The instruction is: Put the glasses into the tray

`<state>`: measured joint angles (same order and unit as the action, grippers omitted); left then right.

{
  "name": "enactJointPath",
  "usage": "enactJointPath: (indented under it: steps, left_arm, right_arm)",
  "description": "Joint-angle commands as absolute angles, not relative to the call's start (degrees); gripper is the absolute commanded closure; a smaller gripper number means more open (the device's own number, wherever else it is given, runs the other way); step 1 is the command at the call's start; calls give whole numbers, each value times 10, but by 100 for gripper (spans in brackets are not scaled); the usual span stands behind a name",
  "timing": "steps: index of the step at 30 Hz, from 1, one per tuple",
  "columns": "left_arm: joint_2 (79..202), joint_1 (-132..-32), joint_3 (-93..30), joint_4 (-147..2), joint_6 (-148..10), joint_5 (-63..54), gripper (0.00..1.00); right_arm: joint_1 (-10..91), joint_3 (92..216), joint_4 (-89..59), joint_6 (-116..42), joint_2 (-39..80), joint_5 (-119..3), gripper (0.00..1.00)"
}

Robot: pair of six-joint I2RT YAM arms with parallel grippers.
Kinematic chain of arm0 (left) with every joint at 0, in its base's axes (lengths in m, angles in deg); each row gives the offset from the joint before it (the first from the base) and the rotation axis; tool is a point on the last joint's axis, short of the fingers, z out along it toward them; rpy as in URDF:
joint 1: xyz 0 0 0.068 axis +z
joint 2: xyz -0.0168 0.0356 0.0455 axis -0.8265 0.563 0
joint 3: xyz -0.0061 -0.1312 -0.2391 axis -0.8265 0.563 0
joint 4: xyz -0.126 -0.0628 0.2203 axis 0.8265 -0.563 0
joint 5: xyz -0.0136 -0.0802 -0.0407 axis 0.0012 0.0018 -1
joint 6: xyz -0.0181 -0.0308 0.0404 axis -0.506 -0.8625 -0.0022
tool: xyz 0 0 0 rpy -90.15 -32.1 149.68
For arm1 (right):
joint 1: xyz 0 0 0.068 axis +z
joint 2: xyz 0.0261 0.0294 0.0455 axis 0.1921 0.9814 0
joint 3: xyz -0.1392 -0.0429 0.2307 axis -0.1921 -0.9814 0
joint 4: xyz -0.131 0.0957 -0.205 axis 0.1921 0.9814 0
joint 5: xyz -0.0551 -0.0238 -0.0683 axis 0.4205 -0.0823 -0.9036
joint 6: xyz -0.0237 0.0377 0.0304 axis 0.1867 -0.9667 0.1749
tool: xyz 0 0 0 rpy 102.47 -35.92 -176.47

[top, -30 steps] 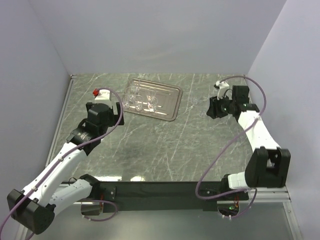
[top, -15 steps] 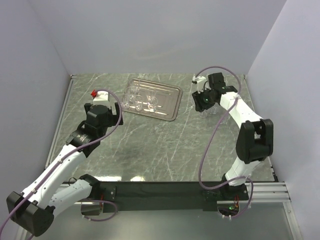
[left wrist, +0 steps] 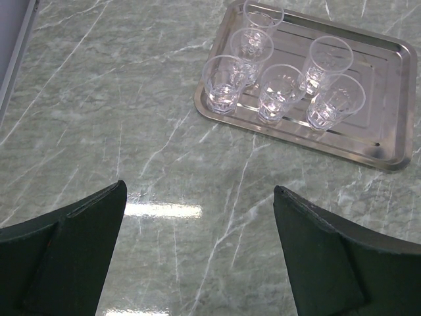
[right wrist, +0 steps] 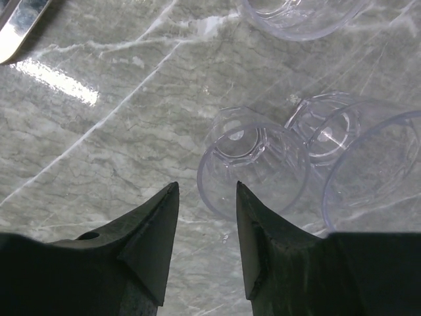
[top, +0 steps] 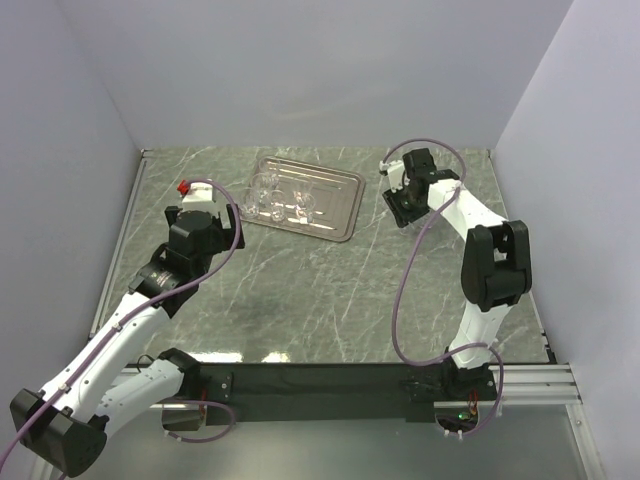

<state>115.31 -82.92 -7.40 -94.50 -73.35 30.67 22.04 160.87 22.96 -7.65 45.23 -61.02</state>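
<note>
The silver tray [left wrist: 372,155] lies at the far middle of the table [top: 300,290] and holds several clear glasses [left wrist: 279,94] standing upright in its left half. My left gripper [left wrist: 199,192] hovers open over bare marble, short of the tray's near left corner. Right of the tray [top: 335,190], my right gripper [top: 402,208] hangs over three loose glasses on the table. In the right wrist view its half-open fingers [right wrist: 206,191] straddle the near rim of one glass [right wrist: 253,168], with one more glass [right wrist: 371,171] crowded to the right and nothing gripped.
Another clear glass [right wrist: 299,14] stands beyond the cluster at the top of the right wrist view. The tray's corner [right wrist: 16,26] shows at that view's upper left. Grey walls close the table on three sides. A purple cable [top: 415,290] loops off the right arm.
My right arm has swung from the right side toward the tray and come down over the loose glasses, its jaws narrowing a little. The left arm has drifted slightly left.
</note>
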Motion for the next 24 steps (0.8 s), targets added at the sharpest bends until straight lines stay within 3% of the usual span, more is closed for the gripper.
enactJointPath:
  steps: [1,6,13,24]
  left_arm:
    - [1147,-827,-71,-925,-723,308,1]
    - [1147,-826,-71,-924,-723,311,1]
    - [1144,-826,-70,-923,-723,314,1]
    - [1136,-826,-67,-921,-723,325,1]
  right_arm:
    - [227,1626,226,-80,455,-625,55]
    - [230,1632,232,-78,475,-620,63]
    - [238,1645,257,-45,481,-591,100]
    - [303,1692,312,65,435,-513,100]
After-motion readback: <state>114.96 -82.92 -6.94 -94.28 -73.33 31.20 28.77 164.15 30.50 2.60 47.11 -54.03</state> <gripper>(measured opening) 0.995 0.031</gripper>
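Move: The glass to be taken stands right under the open right gripper, its middle about 3 cm to the right, 1 cm ahead and 4 cm below; its left wall lies between the fingertips. A second glass is some 12 cm ahead and 3 cm left of the hand, a third about 4 cm ahead and 10 cm right. The tray's middle lies around 32 cm left and 12 cm ahead. From the left hand, the glass is about 59 cm right, 13 cm ahead and 20 cm below. The nearest glass gets pinched by its left wall, one right finger inside the rim and the other outside: the half-open gripper sinks about 2 cm and closes fully. It then carries the glass left and somewhat back towards the tray, about 6 cm left, rising slightly and turning some 20 degrees counter-clockwise. ##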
